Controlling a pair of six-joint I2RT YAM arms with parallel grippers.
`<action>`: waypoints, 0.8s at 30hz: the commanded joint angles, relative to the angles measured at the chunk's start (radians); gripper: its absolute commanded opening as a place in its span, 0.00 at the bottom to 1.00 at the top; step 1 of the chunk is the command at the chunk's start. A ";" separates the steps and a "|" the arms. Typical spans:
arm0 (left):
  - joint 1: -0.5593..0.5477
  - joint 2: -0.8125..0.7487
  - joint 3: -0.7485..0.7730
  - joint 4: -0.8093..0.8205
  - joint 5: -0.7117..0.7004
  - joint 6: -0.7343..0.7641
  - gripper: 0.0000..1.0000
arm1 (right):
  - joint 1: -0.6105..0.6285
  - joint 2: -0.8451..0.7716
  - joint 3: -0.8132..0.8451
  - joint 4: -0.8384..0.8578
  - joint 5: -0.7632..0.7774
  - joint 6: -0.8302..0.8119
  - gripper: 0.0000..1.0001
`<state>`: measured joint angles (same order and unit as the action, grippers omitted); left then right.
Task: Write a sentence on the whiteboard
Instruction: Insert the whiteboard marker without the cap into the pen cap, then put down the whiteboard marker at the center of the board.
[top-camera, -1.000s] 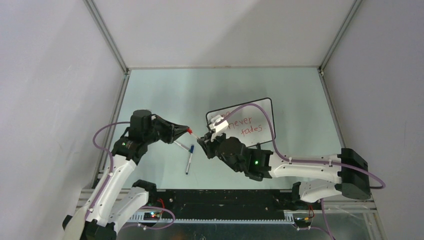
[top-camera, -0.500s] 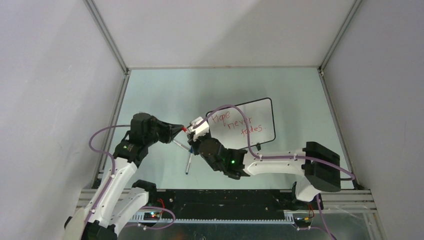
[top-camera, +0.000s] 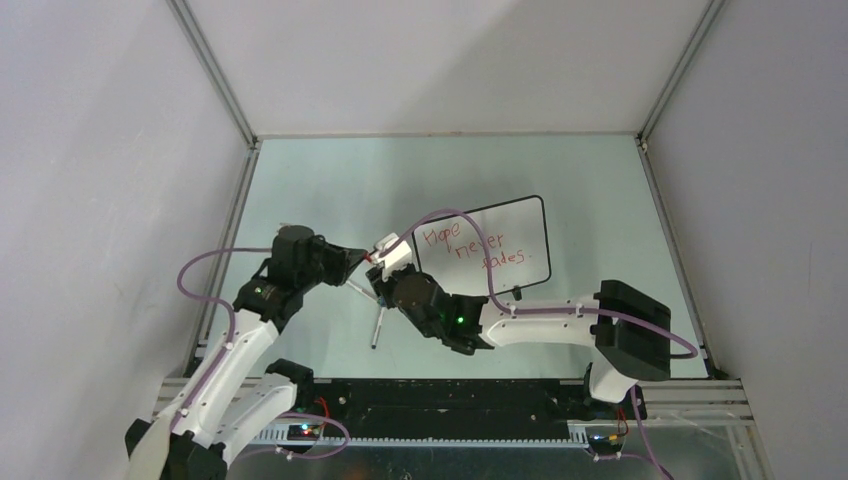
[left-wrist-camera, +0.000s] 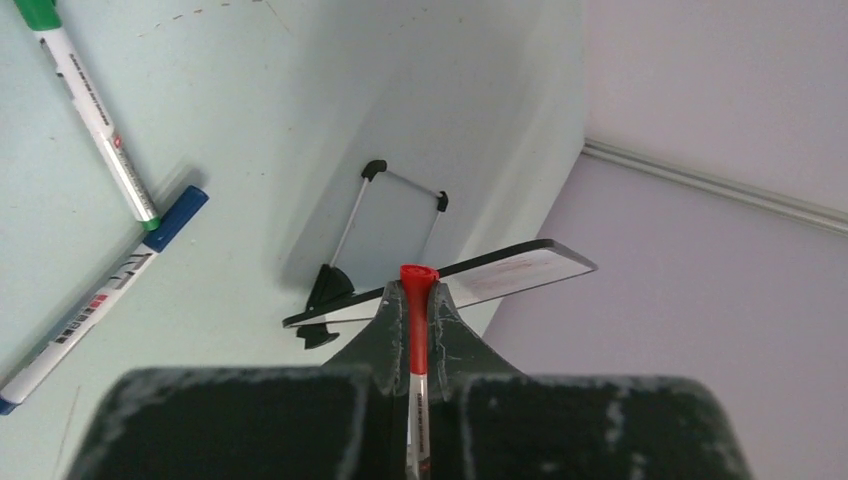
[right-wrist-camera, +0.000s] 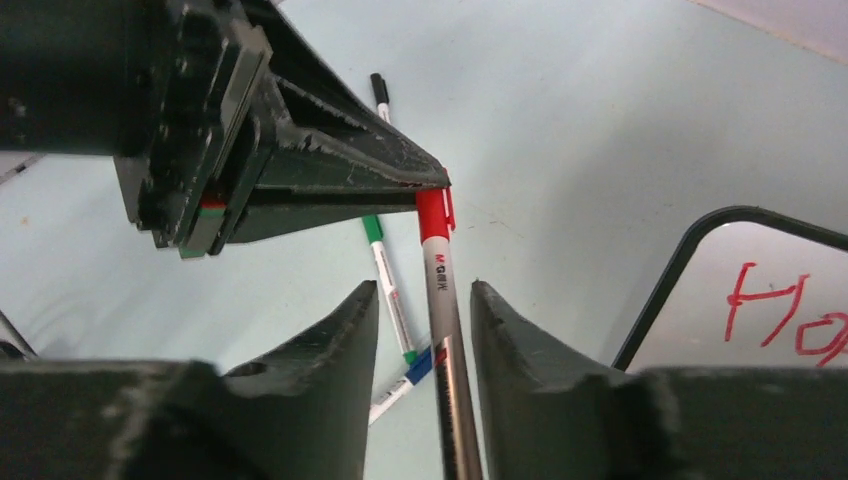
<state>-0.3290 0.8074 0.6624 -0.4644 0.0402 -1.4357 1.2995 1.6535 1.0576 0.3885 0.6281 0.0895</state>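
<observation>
The whiteboard (top-camera: 522, 222) stands at mid-table with the sentence (top-camera: 475, 246) "Hope never fades" in red on it. Its left edge and the first red letters (right-wrist-camera: 768, 300) show in the right wrist view. My left gripper (top-camera: 362, 257) is shut on the red cap end of the red marker (right-wrist-camera: 436, 262), which is pinched at the fingertips (left-wrist-camera: 418, 290). My right gripper (right-wrist-camera: 424, 290) is right against it, jaws open. The marker's barrel runs between the fingers with a gap on each side. From the left wrist the whiteboard (left-wrist-camera: 525, 266) appears nearly edge-on.
A green-capped marker (left-wrist-camera: 95, 110) and a blue-capped marker (left-wrist-camera: 100, 295) lie crossed on the table under the grippers. The blue-capped marker (top-camera: 378, 326) also shows from above. A black-capped marker (right-wrist-camera: 378, 90) lies beyond them. Grey walls enclose the table.
My right arm has swung left from the board's corner up to the left gripper's tips, uncovering the word "Hope". The left arm has shifted slightly.
</observation>
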 joint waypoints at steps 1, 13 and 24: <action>0.024 0.038 0.086 -0.156 0.176 0.145 0.00 | -0.009 -0.053 0.064 0.010 -0.018 0.045 0.60; 0.084 0.239 0.119 -0.215 -0.122 0.523 0.00 | -0.077 -0.352 -0.016 -0.430 -0.057 0.223 0.82; 0.082 0.387 0.089 -0.013 -0.289 0.707 0.07 | -0.391 -0.890 -0.322 -0.653 -0.174 0.282 0.80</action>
<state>-0.2508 1.1484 0.7311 -0.5644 -0.1448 -0.8295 0.9936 0.8787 0.7883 -0.1543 0.4946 0.3408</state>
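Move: The left hand still holds the red cap, now on the marker's tip; the table spot it heads for is about 16 cm below, 3 cm back and 4 cm left. Near that spot, the green marker's middle is 1 cm ahead and 3 cm left of this hand, the blue marker's 7 cm back and 2 cm right. From the right hand, the red cap is 5 cm ahead, 3 cm left and slightly lower, the whiteboard 16 cm ahead, 24 cm right and 14 cm lower. The right fingers, already parting, open wide and let go of the marker's body, and that hand rises about 6 cm before sweeping fast to the right, away from the cap and towards the whiteboard, some 20 cm in all. The left hand keeps its pinch on the red cap and carries the capped marker down about 10 cm and 6 to 7 cm left towards the table by the green marker, its left side rolling up some 35 degrees. ##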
